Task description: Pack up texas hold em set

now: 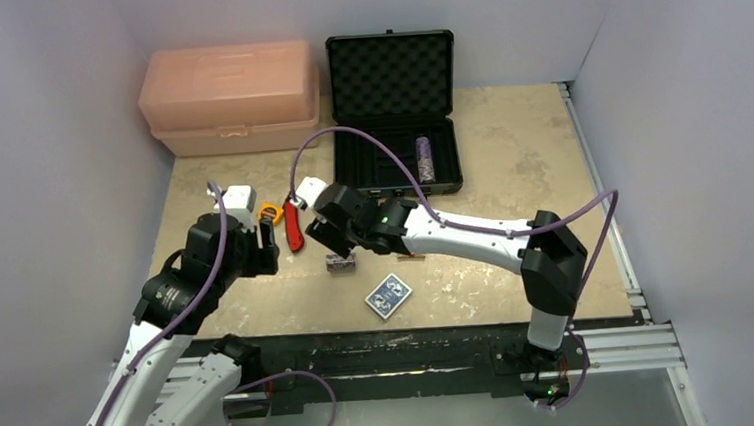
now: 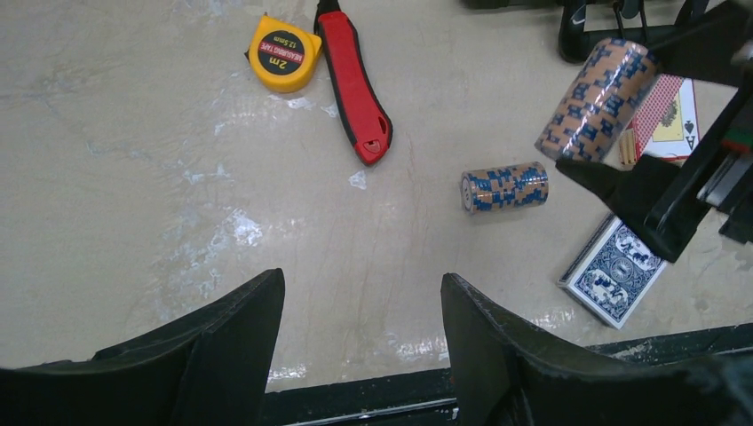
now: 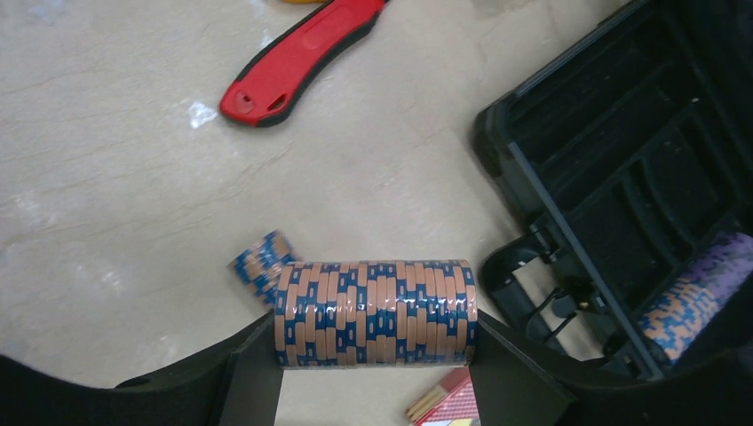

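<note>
The black briefcase (image 1: 391,72) lies open at the back, with two chip stacks end to end in its tray; the right wrist view shows the case (image 3: 622,151) and those stacks (image 3: 697,297). My right gripper (image 1: 335,238) is shut on a third chip stack (image 3: 375,312), held sideways above the table, also visible in the left wrist view (image 2: 598,99). A fourth stack (image 2: 504,187) lies on its side on the table below it (image 1: 340,264). The blue deck (image 1: 388,294) lies near the front edge. The red deck (image 2: 666,115) lies under the right arm. My left gripper (image 2: 362,306) is open and empty, left of these.
A red utility knife (image 1: 295,226) and a yellow tape measure (image 1: 270,213) lie between the two grippers. A pink plastic toolbox (image 1: 230,98) stands at the back left. Walls close in both sides. The table's front edge (image 2: 373,390) is right below my left gripper.
</note>
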Robot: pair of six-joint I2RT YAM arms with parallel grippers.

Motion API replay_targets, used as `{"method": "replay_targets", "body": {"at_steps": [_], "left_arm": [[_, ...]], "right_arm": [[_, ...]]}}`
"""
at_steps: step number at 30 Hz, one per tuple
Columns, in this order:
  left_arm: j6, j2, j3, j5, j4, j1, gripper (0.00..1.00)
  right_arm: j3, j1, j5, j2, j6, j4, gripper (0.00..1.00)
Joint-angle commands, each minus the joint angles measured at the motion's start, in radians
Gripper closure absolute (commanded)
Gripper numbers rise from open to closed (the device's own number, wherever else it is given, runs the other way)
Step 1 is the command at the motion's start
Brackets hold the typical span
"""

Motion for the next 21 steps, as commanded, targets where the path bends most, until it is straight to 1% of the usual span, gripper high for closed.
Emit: {"method": "replay_targets", "body": {"at_steps": [1,5,14,18,21], "left_arm": [[0.006,-0.013,0.008,-0.022,0.014,0.008,0.36],[0.007,-0.020,0.008,-0.029,0.013,0.008,0.36],[0.007,-0.024,0.008,-0.035,0.014,0.008,0.36],[0.007,-0.024,0.008,-0.037,0.015,0.010,0.36],[0.007,-0.022,0.008,-0.038,0.014,0.010,0.36]], "right_arm": [[0.079,-0.084,-0.012,-0.086,-0.119,0.147,0.58],[0.085,-0.156,-0.086,-0.093,-0.218,0.177,0.56],[0.113,-0.257,-0.284,-0.092,-0.474,0.238,0.55],[0.166,-0.305,-0.307,-0.050,-0.547,0.249,0.54],[0.227,-0.342,-0.327,-0.001,-0.588,0.226,0.55]]}}
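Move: About 22 cm ahead and 13 cm to the right of the right hand, and some 12 cm below it, is the middle of the open case's tray, where the chip roll it already holds is bound. The last loose roll lies roughly 5 cm back and 1 cm left; the red card box is 2 cm ahead, 14 cm right, both about 13 cm down. From the left hand, the tray is about 29 cm ahead, 29 cm right and 17 cm below. Carrying the held chip roll crosswise between its fingers, the right hand sweeps about 12 cm forward towards the case's front-left corner, rising some 7 cm all the while and edging right over the first half. The fingers keep their grip as the wrist tips upward by about 15 degrees and then also swings counter-clockwise by a similar amount. ##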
